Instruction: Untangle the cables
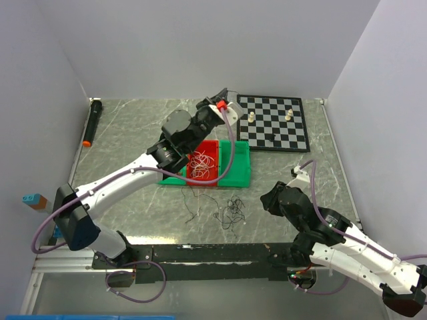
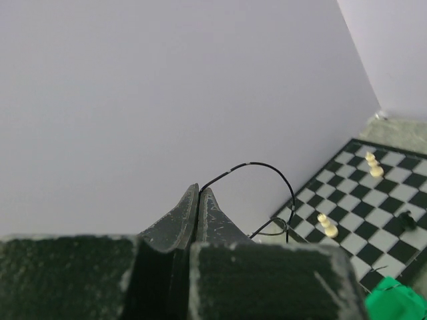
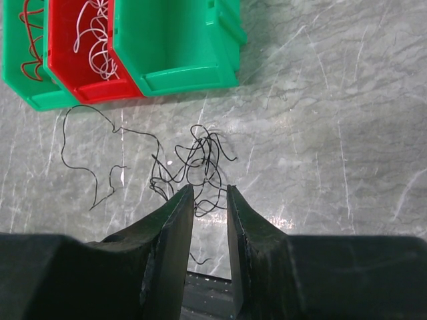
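Observation:
My left gripper (image 1: 223, 100) is raised above the bins near the chessboard, shut on one thin black cable (image 2: 267, 167) that arcs out from its tips (image 2: 199, 190) and hangs down. A tangle of black cables (image 1: 230, 212) (image 3: 197, 167) lies on the table in front of the bins, with a loose black strand (image 3: 100, 167) to its left. My right gripper (image 1: 270, 200) (image 3: 209, 190) hovers just right of that tangle, jaws partly open and nothing between them. White cables lie in the red bin (image 1: 202, 162) (image 3: 90, 40), and red-brown ones in the green bin (image 3: 27, 33) on its left.
Right of the red bin is a green bin (image 1: 237, 160) (image 3: 177, 40) with nothing visible in it. A chessboard (image 1: 273, 122) with a few pieces lies at the back right. A black marker (image 1: 92, 122) rests along the left wall. A small blue block (image 1: 30, 199) sits off the left edge.

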`<state>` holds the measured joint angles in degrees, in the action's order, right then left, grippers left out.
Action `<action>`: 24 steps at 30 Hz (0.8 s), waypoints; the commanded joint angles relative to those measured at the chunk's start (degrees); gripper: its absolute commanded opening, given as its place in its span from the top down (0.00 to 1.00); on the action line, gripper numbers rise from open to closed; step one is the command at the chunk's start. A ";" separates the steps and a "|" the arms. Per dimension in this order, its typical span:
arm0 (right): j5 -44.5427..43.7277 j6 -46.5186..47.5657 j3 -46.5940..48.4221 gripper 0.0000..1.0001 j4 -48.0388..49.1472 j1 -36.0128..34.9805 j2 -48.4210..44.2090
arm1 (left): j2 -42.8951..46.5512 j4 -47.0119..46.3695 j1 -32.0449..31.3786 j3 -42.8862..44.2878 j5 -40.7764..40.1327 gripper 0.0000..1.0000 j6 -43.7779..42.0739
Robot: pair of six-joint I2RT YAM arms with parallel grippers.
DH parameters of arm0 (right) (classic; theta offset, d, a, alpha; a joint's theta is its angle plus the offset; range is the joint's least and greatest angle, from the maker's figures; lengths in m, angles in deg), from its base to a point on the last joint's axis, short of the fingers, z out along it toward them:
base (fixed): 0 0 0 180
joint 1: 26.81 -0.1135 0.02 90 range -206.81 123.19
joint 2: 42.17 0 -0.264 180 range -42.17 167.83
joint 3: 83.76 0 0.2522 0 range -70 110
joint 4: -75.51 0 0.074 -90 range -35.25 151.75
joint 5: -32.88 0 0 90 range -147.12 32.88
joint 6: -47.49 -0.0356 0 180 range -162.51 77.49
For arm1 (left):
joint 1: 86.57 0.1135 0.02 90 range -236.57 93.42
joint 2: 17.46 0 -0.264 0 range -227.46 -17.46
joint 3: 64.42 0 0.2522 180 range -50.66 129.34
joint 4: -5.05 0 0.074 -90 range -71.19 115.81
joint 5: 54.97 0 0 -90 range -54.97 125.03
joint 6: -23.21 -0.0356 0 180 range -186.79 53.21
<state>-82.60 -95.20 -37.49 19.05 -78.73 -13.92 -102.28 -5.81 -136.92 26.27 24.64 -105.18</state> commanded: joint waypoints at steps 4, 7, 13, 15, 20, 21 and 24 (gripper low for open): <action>0.25 0.04 -0.26 0.66 0.95 0.51 0.23 | 3.78 -3.51 0.86 -0.63 -0.07 0.99 -0.28; 0.34 -0.05 -0.26 0.66 1.04 0.51 0.32 | 3.96 -2.28 0.95 -2.74 0.11 0.99 0.33; 0.07 0.13 0.18 0.66 0.25 0.85 -0.12 | 2.82 -1.30 0.95 -8.01 1.08 0.99 -0.63; -0.19 0.30 0.18 0.66 -0.10 0.94 -0.56 | 1.68 -2.18 0.95 -9.59 0.81 0.99 -1.85; -0.19 0.65 0.53 0.66 -0.37 1.21 -1.01 | -2.10 -4.99 1.04 -10.74 0.11 0.99 -4.58; -0.10 0.65 0.45 0.66 -0.46 1.38 -1.00 | -2.80 -5.78 1.21 -10.57 -0.15 0.99 -4.76; 0.07 0.39 0.10 0.67 -0.37 1.47 -1.00 | -3.86 -5.79 2.09 -9.08 -1.38 0.99 -4.67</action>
<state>-82.11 -95.16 -37.69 18.86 -77.74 -14.49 -105.54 -7.19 -135.92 15.32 24.64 -108.48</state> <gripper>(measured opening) 0.336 0.015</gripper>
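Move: The left hand, with a black cable already pinched in its fingertips, is high over the right green bin, whose middle lies some 41 cm below, about 5 cm to the right and level fore and aft. The red bin is at that same depth, roughly 6 cm to the left; the chessboard is about 14 cm ahead and 19 cm right, and the black tangle 15 cm back and 4 cm right. From the right hand the green bin is about 16 cm ahead, 10 cm left. Keeping the black cable pinched in its nearly shut fingertips, the left hand lowers it towards the right green bin: a small lift of under 2 cm with a slight swing left, then a quickening descent that brings it about 11 cm below where it began. Meanwhile the fingers, which point a little upward, tip down some 10 to 15 degrees, nearly to level. ##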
